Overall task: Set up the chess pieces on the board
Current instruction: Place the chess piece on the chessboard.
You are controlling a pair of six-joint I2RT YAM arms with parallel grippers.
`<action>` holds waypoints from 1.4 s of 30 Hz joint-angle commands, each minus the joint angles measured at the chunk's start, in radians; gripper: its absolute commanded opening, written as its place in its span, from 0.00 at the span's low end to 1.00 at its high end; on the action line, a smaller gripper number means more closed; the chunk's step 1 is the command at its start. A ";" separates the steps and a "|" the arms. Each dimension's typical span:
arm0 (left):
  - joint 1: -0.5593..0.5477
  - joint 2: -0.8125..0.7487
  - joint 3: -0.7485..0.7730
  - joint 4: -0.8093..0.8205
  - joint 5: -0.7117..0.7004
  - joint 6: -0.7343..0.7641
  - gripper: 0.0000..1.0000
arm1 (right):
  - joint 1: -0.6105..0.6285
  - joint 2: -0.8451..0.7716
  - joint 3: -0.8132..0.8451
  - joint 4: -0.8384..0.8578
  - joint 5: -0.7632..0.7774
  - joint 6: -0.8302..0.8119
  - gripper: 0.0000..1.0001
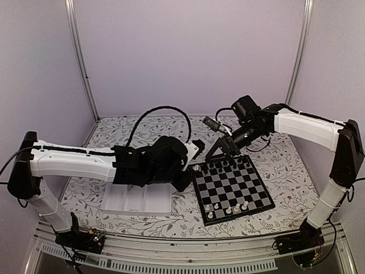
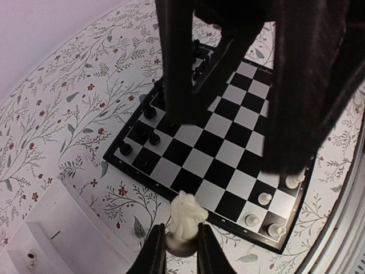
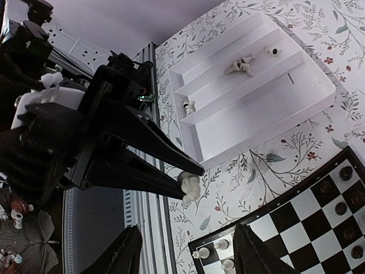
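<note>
My left gripper point(image 2: 179, 231) is shut on a cream-white knight point(image 2: 185, 220), held upright well above the tablecloth off the board's point(image 2: 219, 145) edge. The same knight point(image 3: 189, 185) shows between the left fingers in the right wrist view. Several black chess pieces point(image 1: 225, 165) stand along the board's point(image 1: 231, 185) far rows. A few white pieces point(image 1: 228, 208) stand near its front edge. My right gripper point(image 1: 219, 149) hovers over the board's far left corner. It point(image 3: 187, 228) is open, with nothing between its fingers.
A white compartment tray point(image 1: 137, 202) lies left of the board under the left arm. Its point(image 3: 256, 142) slots hold a few loose pieces point(image 3: 239, 65). A black cable point(image 1: 162, 111) loops over the floral tablecloth behind the left arm. Walls close in the back and sides.
</note>
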 commanded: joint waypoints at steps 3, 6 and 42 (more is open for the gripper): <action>-0.038 0.046 0.064 0.062 -0.024 0.034 0.06 | 0.047 0.018 0.011 0.002 -0.073 0.025 0.50; -0.047 0.052 0.077 0.073 -0.029 0.041 0.06 | 0.049 0.030 0.005 0.004 -0.081 0.033 0.47; -0.080 0.038 0.094 -0.050 -0.154 0.046 0.38 | 0.045 -0.028 0.027 -0.035 0.257 -0.100 0.00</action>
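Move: The left hand already pinches the white chess piece by its base, and the empty right hand's fingers are about 4 cm right, 1 cm ahead and 2 cm above. From the right hand, the white piece is some 4 cm left, 1 cm back and 2 cm below. The chessboard's middle is about 10 cm right of the right hand, 1 cm ahead and 19 cm below. The white tray's middle is roughly 21 cm left of the left hand, 2 cm ahead and 16 cm below. Left carries the white piece 3 cm right into the right fingers, which shut on it; then left opens. ##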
